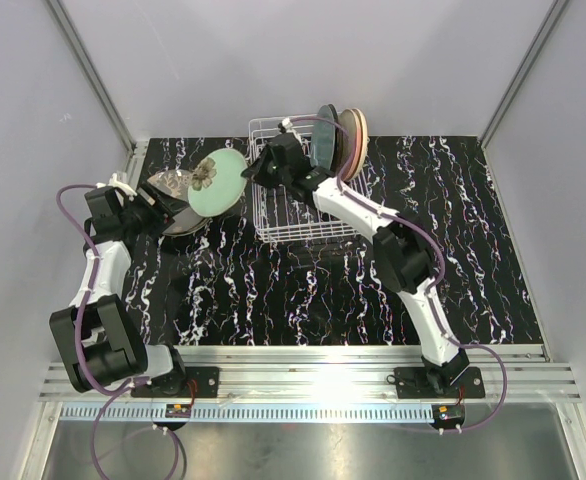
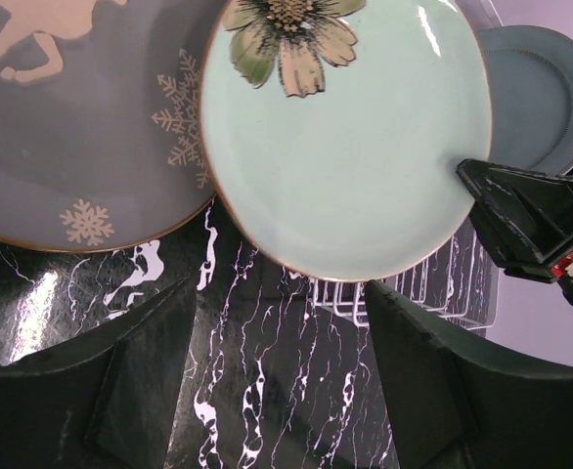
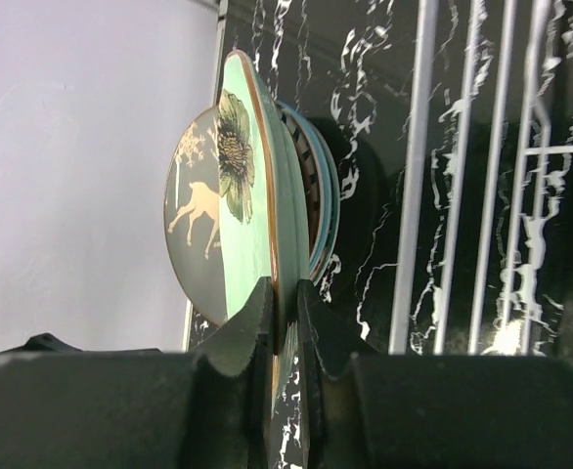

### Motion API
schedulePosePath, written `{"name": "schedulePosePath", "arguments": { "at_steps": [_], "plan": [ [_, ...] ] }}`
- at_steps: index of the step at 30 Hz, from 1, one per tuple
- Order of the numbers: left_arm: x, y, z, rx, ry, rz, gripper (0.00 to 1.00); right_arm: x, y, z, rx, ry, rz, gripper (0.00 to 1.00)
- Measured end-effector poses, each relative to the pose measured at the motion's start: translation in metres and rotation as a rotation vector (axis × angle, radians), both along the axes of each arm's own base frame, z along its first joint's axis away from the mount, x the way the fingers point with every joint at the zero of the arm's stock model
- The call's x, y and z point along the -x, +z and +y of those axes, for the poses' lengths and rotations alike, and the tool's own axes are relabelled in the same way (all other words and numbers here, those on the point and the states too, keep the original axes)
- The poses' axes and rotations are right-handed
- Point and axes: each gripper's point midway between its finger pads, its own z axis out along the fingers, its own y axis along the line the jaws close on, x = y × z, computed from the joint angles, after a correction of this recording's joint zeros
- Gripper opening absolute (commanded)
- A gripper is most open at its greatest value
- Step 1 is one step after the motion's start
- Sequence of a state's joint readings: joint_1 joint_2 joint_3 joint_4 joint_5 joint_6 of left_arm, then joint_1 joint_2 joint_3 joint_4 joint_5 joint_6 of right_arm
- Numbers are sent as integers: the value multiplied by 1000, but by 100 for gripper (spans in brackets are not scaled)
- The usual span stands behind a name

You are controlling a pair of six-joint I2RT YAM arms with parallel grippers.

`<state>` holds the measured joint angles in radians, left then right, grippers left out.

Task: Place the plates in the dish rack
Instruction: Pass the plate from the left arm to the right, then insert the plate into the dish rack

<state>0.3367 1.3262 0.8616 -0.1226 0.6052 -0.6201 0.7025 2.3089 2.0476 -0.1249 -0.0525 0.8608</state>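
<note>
My right gripper is shut on the rim of a mint-green floral plate, holding it on edge just left of the white wire dish rack. The right wrist view shows both fingers of that gripper pinching the plate's rim. Behind the plate, a grey-brown deer plate tops a stack of plates at the left. My left gripper stands open to the left of the mint plate, with nothing between its fingers. Several plates stand upright at the rack's right, in dark teal, brown and orange.
The rack stands at the back middle of the black marbled table. Grey walls close in the left, back and right. The right arm stretches across the rack's front right corner.
</note>
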Motion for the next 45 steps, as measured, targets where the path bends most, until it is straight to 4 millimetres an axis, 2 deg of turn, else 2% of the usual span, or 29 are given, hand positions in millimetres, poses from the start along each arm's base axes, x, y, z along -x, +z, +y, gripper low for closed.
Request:
{"name": "schedulePosePath", "arguments": {
  "at_steps": [6, 10, 17, 22, 24, 27, 37, 41, 45],
  "plan": [
    [1, -3, 1, -4, 6, 14, 73, -8, 19, -24, -1, -39, -16, 0],
    [2, -4, 2, -13, 8, 15, 73, -13, 41, -53, 22, -71, -45, 0],
    [5, -8, 3, -22, 15, 36, 73, -26, 92, -137, 127, -202, -148, 0],
    [6, -10, 3, -20, 17, 47, 73, -25, 110, -192, 223, -291, -199, 0],
    [7, -9, 3, -19, 17, 48, 73, -23, 111, -204, 268, -307, -215, 0],
    [8, -9, 3, -19, 17, 49, 73, -18, 107, -214, 334, -308, -219, 0],
    [10, -7, 5, -44, 21, 41, 73, -2, 67, -232, 541, -279, -175, 0],
    [10, -5, 5, -50, 22, 37, 73, 4, 63, -233, 642, -272, -196, 0],
    [10, -5, 5, -51, 21, 36, 73, 11, 67, -225, 728, -255, -234, 0]
  ]
}}
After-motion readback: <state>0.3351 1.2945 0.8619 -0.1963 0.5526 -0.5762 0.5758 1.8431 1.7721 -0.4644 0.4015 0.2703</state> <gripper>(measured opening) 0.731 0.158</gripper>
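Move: The empty slots of the dish rack just left of the blue-grey plate lie some 16 cm to the right of the right hand, about 5 cm farther out and 8 cm lower; the blue-grey plate stands about 3 cm to the right of those slots and 2 cm beyond. The stack with the grey deer plate is some 16 cm to the hand's left, 6 cm nearer and 15 cm down. From the left hand those slots are about 32 cm right and 13 cm ahead, 7 cm lower. The mint flower plate, already pinched at its rim by the right hand, is swung right by about 22 cm, away from the open left gripper and over the rack. The right hand rises roughly 11 cm on the way, then sinks back some 4 cm while its wrist rolls left side down by about 40 degrees, the grip kept throughout. ##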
